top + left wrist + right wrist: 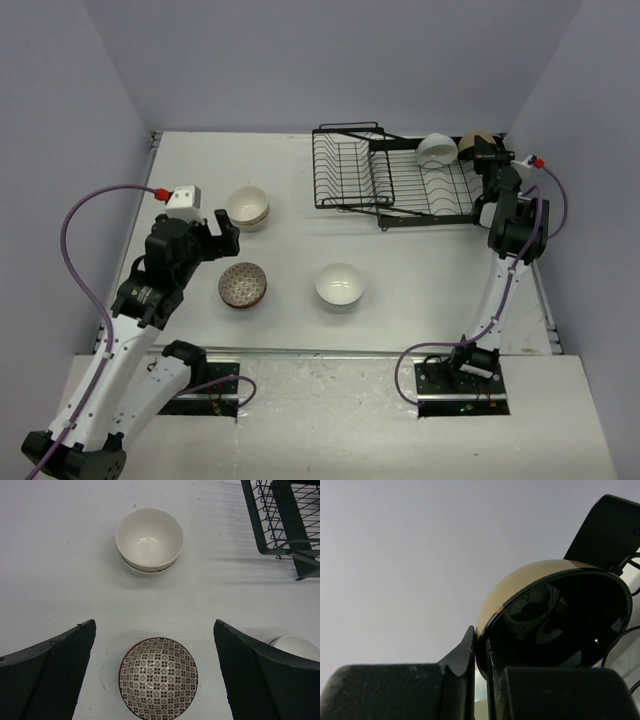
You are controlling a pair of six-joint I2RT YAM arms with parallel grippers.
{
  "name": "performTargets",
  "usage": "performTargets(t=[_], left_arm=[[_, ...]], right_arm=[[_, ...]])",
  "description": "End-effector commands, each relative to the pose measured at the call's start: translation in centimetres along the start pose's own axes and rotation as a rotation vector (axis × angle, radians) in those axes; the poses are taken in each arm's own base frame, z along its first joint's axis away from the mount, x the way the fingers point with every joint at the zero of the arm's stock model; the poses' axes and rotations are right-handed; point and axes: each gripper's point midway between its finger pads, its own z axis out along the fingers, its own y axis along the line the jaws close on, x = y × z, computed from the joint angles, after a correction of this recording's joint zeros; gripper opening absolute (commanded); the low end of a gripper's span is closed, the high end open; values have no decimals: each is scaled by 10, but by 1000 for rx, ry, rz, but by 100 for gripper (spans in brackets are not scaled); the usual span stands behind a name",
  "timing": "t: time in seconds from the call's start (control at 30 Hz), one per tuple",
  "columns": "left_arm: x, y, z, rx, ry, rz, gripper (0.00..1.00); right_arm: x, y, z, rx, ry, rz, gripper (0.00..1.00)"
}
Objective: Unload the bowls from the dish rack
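The black wire dish rack [395, 180] stands at the back right. A white bowl [437, 150] leans in it on its edge. Beside that, a beige bowl with a dark inside [474, 140] has its rim pinched between the fingers of my right gripper [488, 153]; the right wrist view shows that bowl [560, 615] close up, with the gripper [482, 652] shut on its rim. My left gripper [222, 230] hangs open over the table, its jaws wide either side of a reddish-brown patterned bowl [158, 678] below it. Two stacked white bowls [149, 541] stand beyond.
Another white bowl [339, 286] sits mid-table, its edge showing by the left gripper's right finger [299, 646]. The rack's corner [285, 525] shows top right in the left wrist view. Purple-grey walls close in the back and sides of the table.
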Motion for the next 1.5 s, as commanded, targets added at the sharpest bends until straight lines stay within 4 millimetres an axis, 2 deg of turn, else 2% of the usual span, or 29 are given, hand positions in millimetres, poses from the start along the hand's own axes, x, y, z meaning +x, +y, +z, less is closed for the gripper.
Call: performTargets(t=[0.0,0.23,0.6,0.83,1.0,1.1,1.27,1.37,1.4,1.43,1.47], left_arm=[[-8,-7,1,34,-35,18,100],[-8,-9,1,49,-37,21,100],[-7,-10,2,55,-32,24,100],[-7,-14,1,77,-35,25,100],[-6,-16,1,92,-31,28,100],[-6,-17,2,95,-33,27,100],[-7,-16,2,88,-33,27,100],[-8,-16,2,85,-35,24,100],[-10,-15,1,82,-40,20,100],[-11,-14,1,72,-44,18,100],[-13,-14,0,70,-46,16,100]], right_arm=[[-37,130,-11,-424,-118,-51,0],[-44,155,-8,-478,-136,-52,0],[-40,181,-15,-586,-108,-99,0],[-45,224,-27,-654,-115,-98,0],[-50,271,-41,-735,-108,-109,0],[-49,290,-50,-767,-80,-80,0],[-32,308,-64,-788,26,5,0],[-11,323,-84,-794,131,38,0],[1,321,-92,-783,179,19,0],[12,328,-100,-796,207,6,0],[17,348,-113,-832,227,-15,0]])
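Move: The tan bowl with the dark inside still sits in the rack's far right corner, its rim already pinched by the right fingers; its middle is about 5 cm below that hand, 3 cm ahead and 1 cm left. The white bowl stands some 12 cm left of the hand and 1 cm ahead, 6 cm lower; the rack's middle is about 8 cm back, 10 cm left and 10 cm below. From the left hand, the tan bowl is roughly 37 cm ahead, 62 cm right and 14 cm lower. The tan bowl is drawn up out of its slot by the right hand, which keeps the rim pinched: slowly for the first couple of centimetres, then fast, about 18 cm in all. Near the top the hand also swings back and left, some 5 cm each way, while the fingers tip upward about 15 degrees and turn slightly counter-clockwise. ##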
